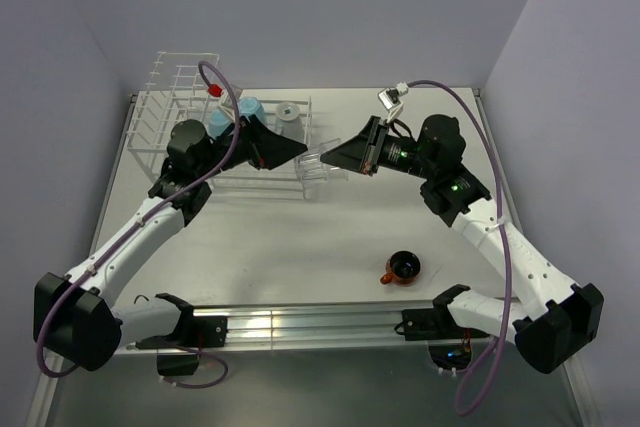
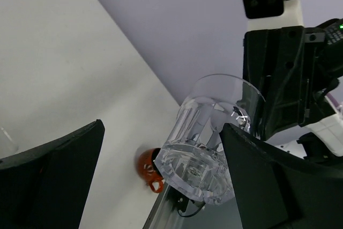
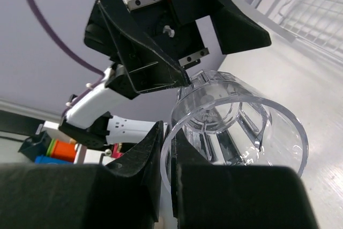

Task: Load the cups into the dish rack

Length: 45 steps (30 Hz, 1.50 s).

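The clear glass tumbler (image 1: pixel 318 169) hangs on its side above the right end of the white dish rack (image 1: pixel 165 107). My right gripper (image 1: pixel 338 159) is shut on its rim; in the right wrist view the rim of the tumbler (image 3: pixel 241 116) is pinched between the jaws of the right gripper (image 3: pixel 167 148). My left gripper (image 2: pixel 161 170) stands open around the base of the tumbler (image 2: pixel 206 143), close to one finger (image 2: pixel 278 186), with a wide gap to the other. Two light blue mugs (image 1: pixel 245 109) and a grey mug (image 1: pixel 289 113) sit in the rack. The orange-red cup (image 1: pixel 404 268) rests on the table.
The left gripper (image 3: pixel 182 73) faces the right wrist camera just behind the tumbler, and the rack's wires (image 3: pixel 305 4) show beyond it. The orange cup (image 2: pixel 146 165) lies near the metal rail (image 1: pixel 300 325) at the table's front edge. Walls close in the back and both sides.
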Each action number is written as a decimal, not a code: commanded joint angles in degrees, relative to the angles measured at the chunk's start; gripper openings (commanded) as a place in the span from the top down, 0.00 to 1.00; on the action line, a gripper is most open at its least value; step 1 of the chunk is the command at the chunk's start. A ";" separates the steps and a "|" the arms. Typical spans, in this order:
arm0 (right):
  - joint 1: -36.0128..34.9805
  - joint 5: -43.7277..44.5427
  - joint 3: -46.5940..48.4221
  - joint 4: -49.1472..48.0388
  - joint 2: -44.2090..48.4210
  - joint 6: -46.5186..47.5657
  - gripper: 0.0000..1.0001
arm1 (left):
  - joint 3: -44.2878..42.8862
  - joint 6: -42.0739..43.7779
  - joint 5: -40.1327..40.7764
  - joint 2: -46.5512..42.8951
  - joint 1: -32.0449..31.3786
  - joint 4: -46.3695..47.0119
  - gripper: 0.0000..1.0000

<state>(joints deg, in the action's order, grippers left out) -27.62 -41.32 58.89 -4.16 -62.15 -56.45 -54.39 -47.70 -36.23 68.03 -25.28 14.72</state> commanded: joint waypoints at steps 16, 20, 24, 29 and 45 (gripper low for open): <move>-0.42 -1.40 -0.97 -22.91 -4.21 -9.91 1.00 | 8.95 -13.29 -16.15 -1.32 -1.53 27.47 0.01; -0.42 -0.52 -0.45 -21.50 -4.47 -8.68 1.00 | 9.48 -13.29 -17.12 -1.76 -2.32 28.16 0.01; -0.33 -0.16 -0.01 -20.71 -4.91 -8.24 1.00 | 9.22 -11.19 -16.60 -2.46 -3.37 25.10 0.01; -0.33 -0.43 -0.36 -21.32 -5.26 -8.33 1.00 | 8.69 -9.34 -14.31 -3.17 -3.37 21.93 0.01; -0.33 -2.01 -2.46 -19.56 -4.21 -6.30 1.00 | 4.65 -7.14 -9.04 -1.50 -3.37 16.92 0.01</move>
<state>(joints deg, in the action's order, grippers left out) -28.05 -43.07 56.90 -20.47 -67.37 -64.03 -46.87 -56.18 -46.19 66.57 -28.34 29.39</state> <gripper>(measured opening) 0.113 0.991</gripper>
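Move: The right gripper already holds the clear glass by its rim; the glass's middle sits about 2 cm left of and 4 cm below that hand. From the open left gripper the glass is some 5 cm right, 3 cm back and 2 cm higher. In the dish rack, the grey cup stands about 20 cm ahead, 2 cm left and 24 cm below the left hand; the blue cup is 8 cm left of the grey one. Bring the wide-open left gripper back about 6 cm and some 2 cm right, with a brief 2 cm rise and fall, turning about 15 degrees clockwise so its fingers line up on the base of the glass. Meanwhile keep the right gripper's pinch on the rim and shift the glass some 2 cm left and 1 cm up and forward, tipping its fingers slightly up. ##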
